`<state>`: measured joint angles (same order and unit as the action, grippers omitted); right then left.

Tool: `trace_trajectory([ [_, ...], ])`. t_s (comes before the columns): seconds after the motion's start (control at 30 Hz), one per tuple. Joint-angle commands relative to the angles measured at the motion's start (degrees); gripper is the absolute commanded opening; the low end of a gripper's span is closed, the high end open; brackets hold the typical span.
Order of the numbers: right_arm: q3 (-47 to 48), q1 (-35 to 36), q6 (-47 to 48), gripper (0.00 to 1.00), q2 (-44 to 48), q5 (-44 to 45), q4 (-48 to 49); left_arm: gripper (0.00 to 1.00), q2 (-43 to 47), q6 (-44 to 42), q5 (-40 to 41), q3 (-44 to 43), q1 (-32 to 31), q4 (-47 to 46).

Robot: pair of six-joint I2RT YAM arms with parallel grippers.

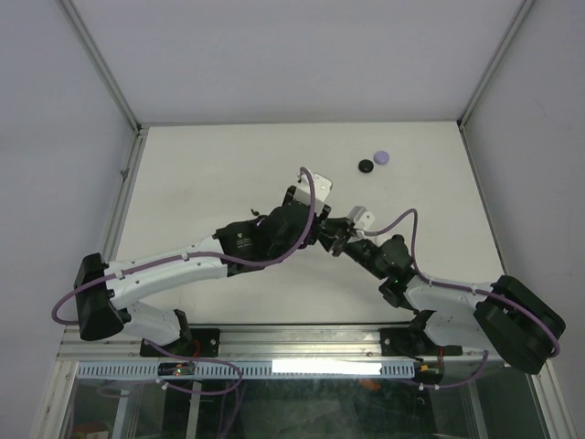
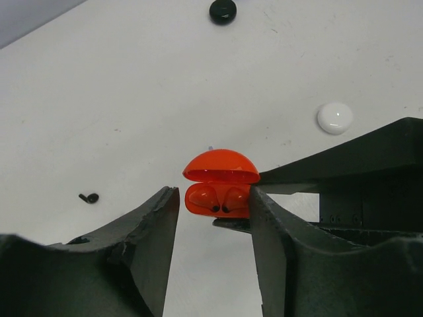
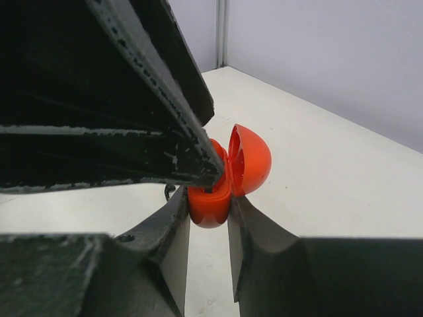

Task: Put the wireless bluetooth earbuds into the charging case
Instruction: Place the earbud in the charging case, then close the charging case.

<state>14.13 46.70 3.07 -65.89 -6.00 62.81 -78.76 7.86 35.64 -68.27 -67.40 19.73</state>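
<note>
The red charging case (image 2: 220, 173) hangs above the table with its lid (image 3: 252, 160) partly raised. Two red earbuds (image 2: 204, 196) sit side by side in its base. My right gripper (image 3: 210, 201) is shut on the case's base (image 3: 210, 206). My left gripper (image 2: 213, 198) stands open in front of the case: its right finger (image 2: 264, 218) is against the case's edge and its left finger (image 2: 162, 211) is apart from it. In the top view the two grippers meet at mid-table, left gripper (image 1: 322, 230) beside right gripper (image 1: 343, 236), and they hide the case. A tiny black earbud (image 2: 89, 197) lies loose on the table.
A black disc (image 1: 366, 165) and a pale purple disc (image 1: 382, 157) lie toward the back of the white table (image 1: 228, 174). The left wrist view also shows a white disc (image 2: 334, 117). Grey walls and metal rails (image 1: 123, 192) border the table.
</note>
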Motion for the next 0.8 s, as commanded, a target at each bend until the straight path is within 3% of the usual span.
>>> trace_trajectory([
  [0.0,0.2,-0.08,0.24,0.0,1.67,0.99,5.13,0.51,3.43,5.3,-2.73,-3.27,1.52,2.76],
  [0.4,1.52,-0.96,0.35,0.0,3.33,-6.09,0.33,0.72,14.03,9.37,-39.33,1.75,16.54,-2.24],
  [0.6,3.02,-1.54,-1.98,0.0,3.31,-11.73,0.0,0.82,13.8,10.76,-49.66,3.13,21.51,-2.9],
  [0.77,3.27,-2.1,-3.76,0.0,4.0,-13.34,0.89,0.83,12.05,12.85,-57.44,5.66,26.19,-4.34],
])
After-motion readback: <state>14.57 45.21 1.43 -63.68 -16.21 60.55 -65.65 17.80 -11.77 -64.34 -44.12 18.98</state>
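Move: The open red case with both earbuds already in it sits at the left fingertips, about 1 cm ahead, 1 cm right and 1 cm below the left hand point. The right hand holds that case just beyond its pads, about 1 cm ahead and 1 cm left. On the table, roughly 20 cm beneath the left hand, a lavender earbud lies about 6 cm ahead and 2 cm right, and a black earbud about 10 cm ahead and 15 cm left. Spread the left fingers wide and bring them free of the red case, lifting about 6 cm with some 3 cm to the left, then sink a little over 1 cm at the end; meanwhile roll the hand's left side down some 25 degrees, tip it downward and turn it clockwise. Keep the right grip on the case, drawing it back about 2 cm with a slight counter-clockwise turn. ##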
